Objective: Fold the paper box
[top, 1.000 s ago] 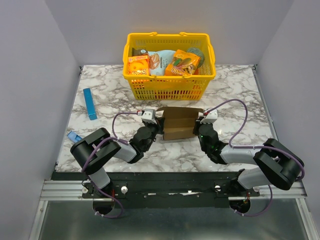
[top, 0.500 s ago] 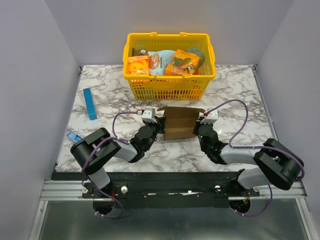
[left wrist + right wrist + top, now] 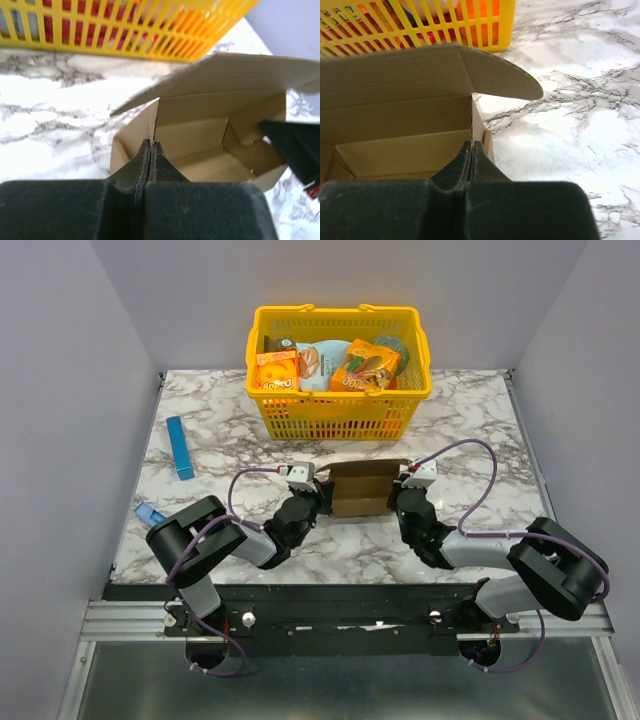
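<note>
The paper box [image 3: 360,490] is a small brown carton standing on the marble table in front of the yellow basket, its mouth facing me. Its lid flap [image 3: 235,75] leans forward over the open cavity. My left gripper [image 3: 319,501] is shut on the box's left side wall, and the wall's edge runs straight into the closed fingertips [image 3: 151,143]. On the opposite side, my right gripper [image 3: 396,499] is shut on the right side wall [image 3: 471,145]. The rounded end of the lid [image 3: 510,80] overhangs that wall. In the left wrist view the right gripper's dark finger [image 3: 295,150] shows at the box's far side.
The yellow basket [image 3: 340,410] with orange snack packs stands just behind the box. A slim blue box [image 3: 180,448] lies at the table's left. A small blue item [image 3: 150,512] sits near the front left edge.
The lid has swung up and forward, so the box looks shallower from above. Both grippers stayed shut on the side walls, and the left one shifted slightly right.
</note>
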`<state>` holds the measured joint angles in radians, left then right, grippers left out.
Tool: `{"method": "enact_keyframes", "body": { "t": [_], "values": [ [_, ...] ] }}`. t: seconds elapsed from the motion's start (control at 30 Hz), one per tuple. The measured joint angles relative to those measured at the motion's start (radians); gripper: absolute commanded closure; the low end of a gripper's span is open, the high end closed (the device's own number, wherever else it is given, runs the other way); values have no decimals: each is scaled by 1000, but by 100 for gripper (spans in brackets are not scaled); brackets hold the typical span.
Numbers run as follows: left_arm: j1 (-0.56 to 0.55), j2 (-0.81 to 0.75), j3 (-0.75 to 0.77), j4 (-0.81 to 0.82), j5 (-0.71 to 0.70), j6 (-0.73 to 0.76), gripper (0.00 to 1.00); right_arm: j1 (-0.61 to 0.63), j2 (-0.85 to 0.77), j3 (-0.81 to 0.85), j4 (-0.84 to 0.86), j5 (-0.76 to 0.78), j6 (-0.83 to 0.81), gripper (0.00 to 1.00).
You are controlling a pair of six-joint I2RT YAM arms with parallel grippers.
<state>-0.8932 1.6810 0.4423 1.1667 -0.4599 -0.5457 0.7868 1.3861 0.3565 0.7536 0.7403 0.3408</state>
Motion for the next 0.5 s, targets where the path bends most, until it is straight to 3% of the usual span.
{"method": "enact_keyframes", "body": {
  "t": [0.2, 0.27, 0.33, 0.43, 0.5],
  "values": [
    [-32, 4, -27, -22, 3, -2, 100, 6, -5, -1, -17, 4, 2, 99],
    [-34, 4, -28, -24, 3, -1, 100, 6, -8, -1, -22, 4, 4, 88],
    [-37, 1, -28, -30, 0, 5, 100, 6, -16, -1, -37, 3, 10, 68],
    [-50, -4, -30, -59, -3, 29, 100, 13, -41, -10, -106, -17, 29, 49],
    [-67, -4, -31, -76, -11, 50, 100, 21, -71, -20, -148, -41, 38, 41]
  ]
}}
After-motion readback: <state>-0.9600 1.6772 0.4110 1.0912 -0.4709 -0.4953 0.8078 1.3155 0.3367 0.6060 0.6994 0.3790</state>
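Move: Both shut grippers are at the top edges of the paper box's side walls, one at each side. From the left hand the box's raised lid is about 5 cm ahead, 8 cm right and 3 cm above, and the box's middle some 7 cm right and 3 cm below. From the right hand the lid is about 5 cm ahead, 7 cm left and 3 cm above, the box 7 cm left and 3 cm below. The yellow basket stands roughly 23 cm ahead and 11 cm left of it. The left hand, fingers still shut at the left side wall, sinks and draws back towards the arms by about 3 cm each way, rolling its left side up a little, and ends with its tips under the lid's rounded left tab. The right hand barely stirs at the right wall at first, then opens its fingers to about half while easing back some 2 cm and slightly less down, its fingers tipping down a touch and their tips ending beneath the lid. ##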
